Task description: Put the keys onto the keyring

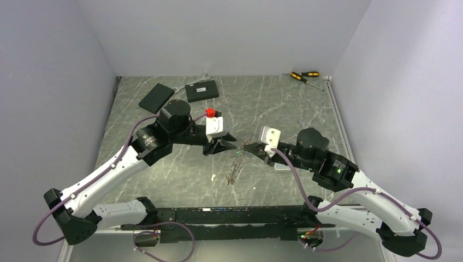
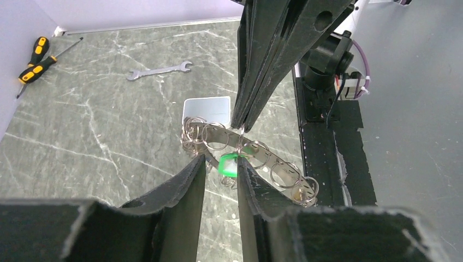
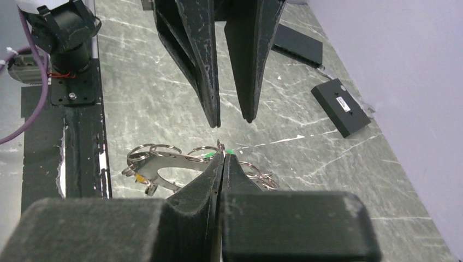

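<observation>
The keyring (image 2: 275, 164) (image 1: 235, 168), a curved grey metal band hung with small split rings, dangles above the table between both arms. My right gripper (image 3: 223, 156) is shut on one small ring at the top of the keyring (image 3: 164, 161) and carries it. A green-tagged key (image 2: 229, 164) hangs at that ring, between the tips of my left gripper (image 2: 221, 162). The left gripper is open, and the tag rests by its right finger only. A yellow tag (image 3: 141, 178) hangs at the band's far end. In the top view the two grippers (image 1: 233, 146) (image 1: 245, 147) meet tip to tip.
A small pale piece (image 1: 213, 176), maybe a key, lies on the table left of the keyring. A silver phone-like slab (image 2: 206, 107) lies right of the keyring. Two black boxes (image 1: 155, 97) (image 1: 201, 91), a wrench (image 2: 158, 71) and yellow-black screwdrivers (image 1: 303, 76) lie at the back.
</observation>
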You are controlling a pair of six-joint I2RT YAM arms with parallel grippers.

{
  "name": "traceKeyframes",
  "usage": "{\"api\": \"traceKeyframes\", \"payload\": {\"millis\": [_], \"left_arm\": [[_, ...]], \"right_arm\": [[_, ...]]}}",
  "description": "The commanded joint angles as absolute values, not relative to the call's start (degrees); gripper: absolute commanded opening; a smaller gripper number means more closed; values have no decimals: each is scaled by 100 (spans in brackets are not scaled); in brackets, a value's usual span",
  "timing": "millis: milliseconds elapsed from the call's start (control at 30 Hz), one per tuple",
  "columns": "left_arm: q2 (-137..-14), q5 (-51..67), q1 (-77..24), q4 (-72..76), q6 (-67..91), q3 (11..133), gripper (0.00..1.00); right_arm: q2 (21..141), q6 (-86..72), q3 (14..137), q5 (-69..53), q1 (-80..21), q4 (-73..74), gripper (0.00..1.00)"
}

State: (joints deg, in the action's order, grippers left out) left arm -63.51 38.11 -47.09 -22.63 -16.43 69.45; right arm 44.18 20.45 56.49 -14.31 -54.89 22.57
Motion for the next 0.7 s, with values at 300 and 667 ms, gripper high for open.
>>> {"api": "traceKeyframes", "payload": {"millis": [300,667], "left_arm": [[-6456,4306,-4713,-1469,-1292,6672,27],[-6456,4324,-4719,-1464,-1283,6657,0]], "right_arm": [[4289,1978,5686,-1602,-5493,1504,0],[4234,1885,5592,-1520,-5493,1245,0]]}}
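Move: The small wire loop, already pinched at the right hand's fingertips and about 1 cm left of that hand's point, is some 3 cm to the right of the half-open left hand, 1 cm back and 1 cm lower. The green key hangs about 2 cm below the loop. The large metal keyring hangs under both hands, its middle roughly 3 cm nearer the base than the loop and 5 cm below it. The left fingers close from about a third open and pinch the small wire loop right beside the right fingertips. To get there the left hand edges about 1 cm rightward towards the loop, sinking slightly less and drawing back a little. The right hand keeps its pinch and rises about 1 cm. ##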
